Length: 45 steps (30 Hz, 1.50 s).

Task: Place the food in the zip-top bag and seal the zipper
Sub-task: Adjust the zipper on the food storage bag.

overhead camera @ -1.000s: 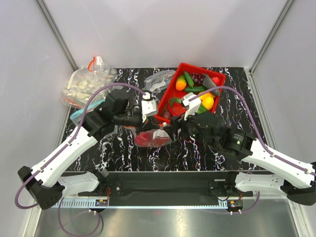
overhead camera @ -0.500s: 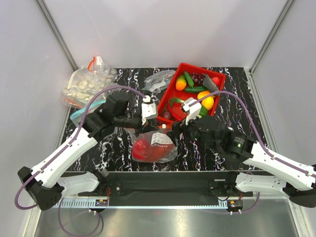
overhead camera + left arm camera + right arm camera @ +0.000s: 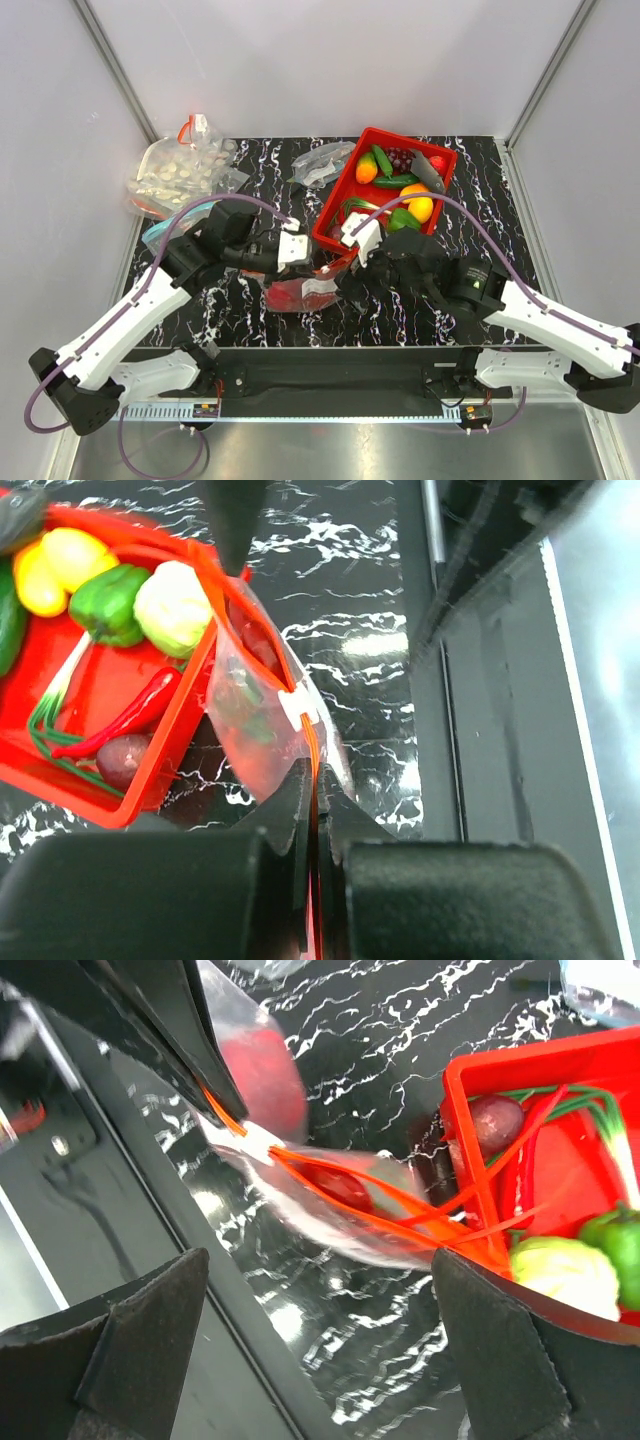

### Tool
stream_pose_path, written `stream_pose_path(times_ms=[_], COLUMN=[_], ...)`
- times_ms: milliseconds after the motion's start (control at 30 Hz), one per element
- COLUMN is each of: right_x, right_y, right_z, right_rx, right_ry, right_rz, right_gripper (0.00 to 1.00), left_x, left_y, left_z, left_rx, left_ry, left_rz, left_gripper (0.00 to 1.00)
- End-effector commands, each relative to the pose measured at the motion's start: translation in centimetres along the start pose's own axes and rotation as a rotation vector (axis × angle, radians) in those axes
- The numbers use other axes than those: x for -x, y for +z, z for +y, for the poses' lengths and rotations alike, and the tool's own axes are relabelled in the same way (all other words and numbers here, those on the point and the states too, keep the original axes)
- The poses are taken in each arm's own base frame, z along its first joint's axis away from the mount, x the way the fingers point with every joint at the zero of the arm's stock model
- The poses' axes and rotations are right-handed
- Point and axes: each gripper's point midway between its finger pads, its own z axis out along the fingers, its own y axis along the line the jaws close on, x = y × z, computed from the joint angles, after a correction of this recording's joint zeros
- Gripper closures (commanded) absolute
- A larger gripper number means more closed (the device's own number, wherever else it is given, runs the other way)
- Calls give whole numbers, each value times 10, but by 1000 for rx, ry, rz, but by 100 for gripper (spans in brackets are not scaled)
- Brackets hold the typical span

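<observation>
The zip-top bag point(image 3: 300, 293) hangs in front of the red tray, with red food point(image 3: 265, 1070) and a green bit inside. My left gripper point(image 3: 315, 780) is shut on the bag's red-orange zipper point(image 3: 310, 742), seen edge-on in the left wrist view. From above, the left gripper point(image 3: 308, 262) sits at the bag's top left. My right gripper point(image 3: 320, 1330) stands wide open at the bag's zipper, not yet closed on it. The zipper point(image 3: 380, 1205) runs toward the tray and its mouth looks parted there. From above, the right gripper point(image 3: 350, 275) is beside the bag's right end.
The red tray point(image 3: 445, 165) holds more toy food: green pepper point(image 3: 110, 600), yellow pepper point(image 3: 55, 565), red chilli point(image 3: 125, 715). A bag of pale round pieces point(image 3: 175, 170), a teal-zip bag point(image 3: 165, 232) and a small clear bag point(image 3: 322, 160) lie at the back left. The table's front rail point(image 3: 330, 365) is close.
My right gripper's jaws have spread wider and that arm has shifted slightly toward the front. The left gripper has kept the zipper and come slightly nearer; the bag swung down, then back.
</observation>
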Motion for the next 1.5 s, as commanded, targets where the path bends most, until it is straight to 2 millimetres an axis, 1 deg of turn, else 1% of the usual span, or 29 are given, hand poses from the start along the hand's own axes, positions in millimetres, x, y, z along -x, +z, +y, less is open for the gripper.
stream_pose_path(times_ms=[0,33,133,167,200,267,300,433,467,567,633,667,733,767,833,867,967,1000,1033,1100,1133,1167,1233,1267,1300,1367,1400,1467], right_x=[27,32,35,34,29,21,14,-3,-6,-14,-20,-20,-24,-25,-27,-29,-27,-27,-23,-19,-18,-18,-15,-11,-14,-11,-13,-13], right_y=[-23,-26,-38,-42,-41,-46,-46,-38,-38,-27,-17,-15,-11,-10,-8,-8,-10,-12,-13,-16,-17,-17,-18,-18,-16,-15,-13,-10], right_z=[0,1,12,19,24,34,36,43,48,53,53,53,54,55,54,53,54,56,57,59,59,59,59,60,60,62,62,63], right_rx=[47,57,138,191,223,297,317,373,407,436,440,437,443,445,443,432,434,439,441,446,447,446,444,447,450,458,461,464], right_ry=[-170,-190,-281,-334,-375,-456,-477,-487,-482,-462,-456,-447,-437,-430,-419,-407,-391,-386,-385,-377,-373,-370,-366,-366,-362,-362,-360,-358], right_rz=[-91,-118,-170,-187,-177,-188,-180,-110,-97,-45,-4,5,38,52,73,79,58,46,26,-9,-14,-18,-20,-25,-5,-1,15,22], right_gripper=[0,0,0,0,0,0,0,0,0,1,5,13,21,35,53,70,94,100,100,100,100,100,100,100,100,100,100,100], left_x=[20,17,12,13,13,13,13,15,15,17,18,19,18,17,17,16,17,18,20,23,24,27,30,32,35,37,41,41], left_y=[-7,-7,-6,-5,-6,-5,-6,-9,-10,-11,-12,-12,-12,-12,-12,-12,-12,-12,-13,-12,-13,-13,-12,-12,-11,-9,-8,-3], left_z=[-20,-24,-32,-34,-34,-34,-34,-36,-37,-40,-41,-41,-40,-40,-38,-37,-37,-36,-36,-39,-41,-44,-45,-45,-43,-43,-39,-37], left_rx=[-100,-117,-160,-169,-171,-170,-168,-166,-164,-174,-175,-172,-164,-163,-152,-145,-135,-132,-131,-147,-153,-169,-178,-180,-176,-187,-180,-189], left_ry=[155,148,144,155,151,153,154,172,176,189,195,199,202,197,198,195,193,199,191,197,200,201,204,202,208,184,184,137], left_rz=[-80,-72,-67,-69,-67,-66,-64,-75,-77,-89,-96,-97,-97,-96,-95,-90,-92,-99,-103,-127,-135,-149,-164,-171,-183,-191,-203,-203], left_gripper=[100,100,100,100,100,100,100,100,100,100,100,100,100,100,100,100,100,94,87,69,52,45,35,34,33,32,32,33])
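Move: The open right hand is going for the open end of the orange zipper, about 2 cm ahead, 1 cm left and 4 cm below it. The white slider is some 6 cm to that hand's left, level with it and 3 cm lower; the cabbage lies about 6 cm ahead and 14 cm right, the onion 10 cm ahead and 3 cm left. The left hand already pinches the zipper; its open end is roughly 9 cm to that hand's right and 1 cm ahead. Right hand arcs up, back some 6 cm and down, pinching the zipper; left draws back, then releases it. ##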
